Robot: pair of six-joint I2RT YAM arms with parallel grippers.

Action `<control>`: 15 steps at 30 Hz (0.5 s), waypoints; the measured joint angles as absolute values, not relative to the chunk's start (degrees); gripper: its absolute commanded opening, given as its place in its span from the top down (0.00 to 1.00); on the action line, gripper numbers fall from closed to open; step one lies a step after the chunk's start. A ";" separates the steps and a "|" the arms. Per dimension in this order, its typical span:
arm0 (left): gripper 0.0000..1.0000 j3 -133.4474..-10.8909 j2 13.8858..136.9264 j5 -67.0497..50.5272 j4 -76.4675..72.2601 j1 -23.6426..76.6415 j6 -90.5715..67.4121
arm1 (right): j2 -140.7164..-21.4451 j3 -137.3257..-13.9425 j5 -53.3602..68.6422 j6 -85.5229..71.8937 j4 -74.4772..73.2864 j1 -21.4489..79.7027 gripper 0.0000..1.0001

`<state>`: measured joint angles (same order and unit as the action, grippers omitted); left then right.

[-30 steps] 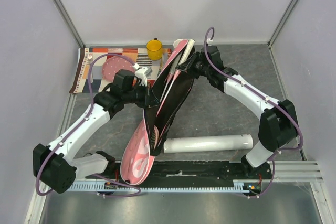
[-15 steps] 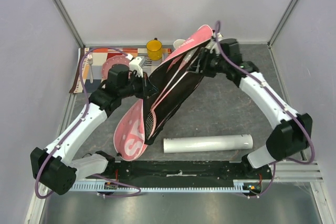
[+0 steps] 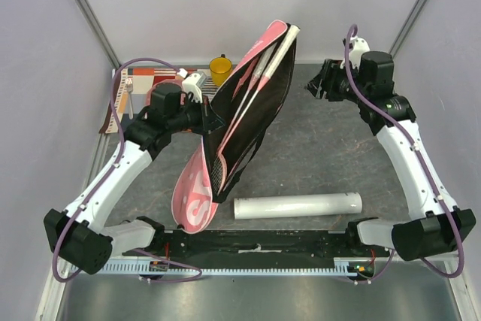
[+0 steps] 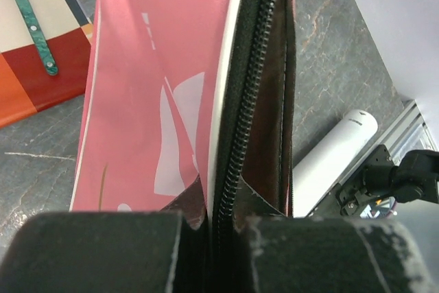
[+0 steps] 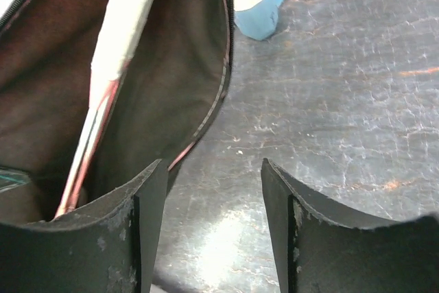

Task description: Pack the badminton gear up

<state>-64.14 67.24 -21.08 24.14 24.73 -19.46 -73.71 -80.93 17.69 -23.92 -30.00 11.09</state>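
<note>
The pink racket bag (image 3: 197, 189) hangs tilted above the table, its dark inside (image 3: 255, 107) open toward the right. My left gripper (image 3: 209, 114) is shut on its zipper edge (image 4: 247, 101), with pink cloth (image 4: 151, 101) to the left of the zipper. Two pink-framed rackets lie inside, and their white handles (image 3: 289, 34) reach the bag's top end. One handle (image 5: 127, 18) shows in the right wrist view against the bag lining (image 5: 171, 80). My right gripper (image 3: 316, 85) is open and empty (image 5: 212, 169), to the right of the bag and apart from it. The long white tube (image 3: 297, 206) lies on the table near the front.
A yellow mug (image 3: 220, 71) stands at the back behind the bag. A blue mug (image 5: 264, 12) stands by the back wall. The striped placemat (image 3: 139, 80) with cutlery lies at the back left under my left arm. The black rail (image 3: 255, 242) runs along the front edge.
My right gripper has opened, let go of the bag's upper end and drawn back to the right. The bag, held only by the left gripper, has swung up more upright.
</note>
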 measured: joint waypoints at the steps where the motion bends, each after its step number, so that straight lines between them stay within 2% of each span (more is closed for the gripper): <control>1: 0.98 -64.45 67.53 -21.52 24.64 24.71 -19.38 | -73.43 -79.70 17.91 -23.42 -29.06 10.52 0.37; 8: 0.98 -66.43 68.10 -23.27 27.75 24.45 -18.79 | -79.09 -77.47 20.73 -21.63 -22.57 10.20 0.37; 15: 0.98 -67.29 68.10 -25.21 28.67 24.45 -18.11 | -90.13 -80.14 25.15 -23.35 -14.85 10.22 0.37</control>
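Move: The case's open right-hand rim, beside the racket grips, lies about 10 cm ahead of the right hand, 5 cm to its left and 8 cm below. The nearest racket handle stands around 12 cm ahead, 8 cm left and 5 cm lower; the blue cup is beyond, some 22 cm ahead, 12 cm left and 25 cm down. From the left hand, pinching the opposite rim, the right-hand rim is roughly 18 cm ahead and 20 cm right, near its height. Forward and down, with a smaller drift to the left, the right hand sweeps some 10 cm towards the case's free right-hand rim, after starting almost straight down. Its fingers stay open and it turns only slightly counter-clockwise, ending close by the rim. The left hand keeps its pinch on the other rim, easing back about 1 cm and turning a little clockwise. ##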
